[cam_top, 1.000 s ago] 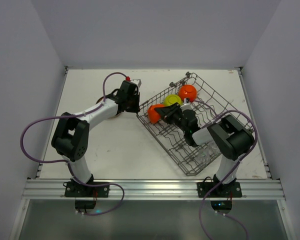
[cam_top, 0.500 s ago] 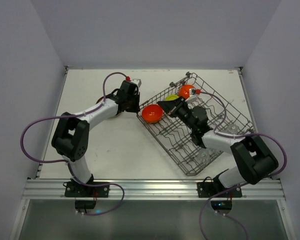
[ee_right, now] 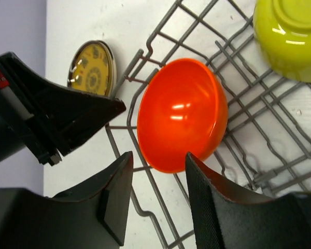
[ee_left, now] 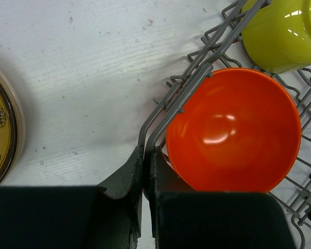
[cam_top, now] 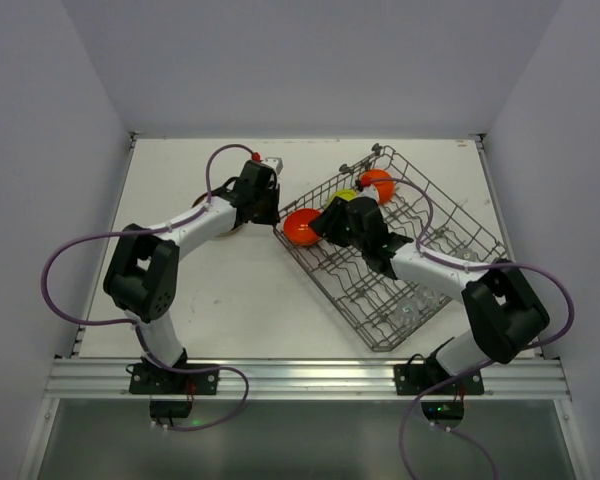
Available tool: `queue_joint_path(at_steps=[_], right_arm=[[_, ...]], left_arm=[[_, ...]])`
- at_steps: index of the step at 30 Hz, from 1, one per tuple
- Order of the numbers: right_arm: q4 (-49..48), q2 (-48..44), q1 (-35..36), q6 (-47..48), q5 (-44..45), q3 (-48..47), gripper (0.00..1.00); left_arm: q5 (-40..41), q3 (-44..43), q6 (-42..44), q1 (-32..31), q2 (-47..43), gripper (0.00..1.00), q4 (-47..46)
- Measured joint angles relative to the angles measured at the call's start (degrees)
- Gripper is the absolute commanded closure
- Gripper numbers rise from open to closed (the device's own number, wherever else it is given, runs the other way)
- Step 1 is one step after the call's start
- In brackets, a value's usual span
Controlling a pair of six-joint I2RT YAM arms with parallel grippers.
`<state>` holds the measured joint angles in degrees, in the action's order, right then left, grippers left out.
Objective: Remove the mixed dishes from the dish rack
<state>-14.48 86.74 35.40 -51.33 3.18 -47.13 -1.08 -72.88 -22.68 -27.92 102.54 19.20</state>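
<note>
The grey wire dish rack (cam_top: 450,235) lies skewed at the right. My left gripper (cam_top: 267,212) is shut on the rim wire at the rack's left corner (ee_left: 145,153). An orange bowl (cam_top: 302,227) lies face up just inside that corner, and it also shows in the left wrist view (ee_left: 233,137). My right gripper (ee_right: 158,161) is open, and its fingertips flank the near edge of this bowl (ee_right: 181,114) without closing on it. A yellow-green bowl (cam_top: 345,198) and a second orange bowl (cam_top: 378,183) lie farther back in the rack. A patterned plate (ee_right: 93,70) lies on the table by the left gripper.
Clear glasses (cam_top: 420,300) sit in the rack's near end. The plate's edge (ee_left: 2,124) lies left of the left fingers. The two grippers are close together at the rack's corner. White walls surround the table (cam_top: 180,290).
The orange bowl has turned from standing on edge to face up at the rack's left corner. The right arm has stretched out and its gripper has shifted toward the bowl. The left arm is still.
</note>
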Motion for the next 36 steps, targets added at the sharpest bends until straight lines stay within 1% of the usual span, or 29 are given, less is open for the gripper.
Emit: queue_joint_path(at_steps=[4, 9, 16, 19, 20, 23, 27, 30, 31, 34, 36], right_arm=[[5.42, 0.02, 2.12, 0.22, 4.98, -1.86, 0.51], [10.78, 2.60, 2.16, 0.15, 9.75, -4.13, 0.51], [13.81, 8.09, 2.14, 0.04, 12.48, -9.18, 0.53], [14.19, 9.90, 2.14, 0.02, 12.85, -11.45, 0.57], [14.27, 10.45, 2.14, 0.00, 12.92, -12.11, 0.62], [14.78, 11.78, 2.05, -0.07, 13.99, -13.31, 0.69], [15.26, 12.33, 2.10, -0.79, 15.04, -13.18, 0.72], [15.32, 12.35, 2.10, -1.25, 15.41, -12.87, 0.76], [15.37, 12.44, 2.10, -1.33, 15.45, -12.81, 0.83], [15.37, 12.74, 2.03, -1.62, 15.82, -12.37, 0.93], [15.17, 12.74, 2.10, -1.99, 15.80, -11.32, 0.96]], left_arm=[[-0.07, 0.00, 0.00, 0.02, 0.07, 1.00, -0.04], [-0.09, 0.00, 0.00, 0.04, 0.07, 1.00, -0.07], [-0.15, 0.00, 0.00, 0.04, 0.07, 1.00, -0.09], [-0.17, 0.00, 0.00, 0.04, 0.07, 1.00, -0.13], [-0.17, 0.00, 0.00, 0.04, 0.07, 1.00, -0.13], [-0.17, 0.00, 0.02, 0.04, 0.09, 1.00, -0.22], [-0.26, 0.00, 0.02, 0.09, 0.09, 1.00, -0.26], [-0.35, 0.02, 0.07, 0.11, 0.09, 1.00, -0.28], [-0.39, 0.02, 0.22, 0.11, 0.09, 1.00, -0.28], [-0.44, 0.02, 0.39, 0.11, 0.09, 1.00, -0.33], [-0.44, 0.02, 0.52, 0.11, 0.09, 1.00, -0.37]])
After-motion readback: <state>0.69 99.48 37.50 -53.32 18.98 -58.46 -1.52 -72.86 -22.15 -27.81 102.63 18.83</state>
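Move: The orange bowl nearest the rack's left corner lies about 4 cm ahead and 4 cm to the left of the right hand, some 8 cm lower, its open side facing up. The lime bowl is about 9 cm ahead and 5 cm to the right at much the same depth; the rack corner is roughly 3 cm ahead, 11 cm to the left and 5 cm below. From the left hand, already shut on that corner, the orange bowl lies some 7 cm to the right and 1 cm ahead, 3 cm lower. The right hand, open above the orange bowl, sinks about 4 cm while easing slightly to the right, runs some 3 cm forward, then sinks another couple of centimetres as its fingers close and pinch the bowl's right-hand rim, one fingertip inside the bowl. On the way its wrist turns roughly 20 degrees, left side dipping, fingers tipping down and swinging clockwise, while the left hand stays still with its fingers shut on the rack's corner wire. ##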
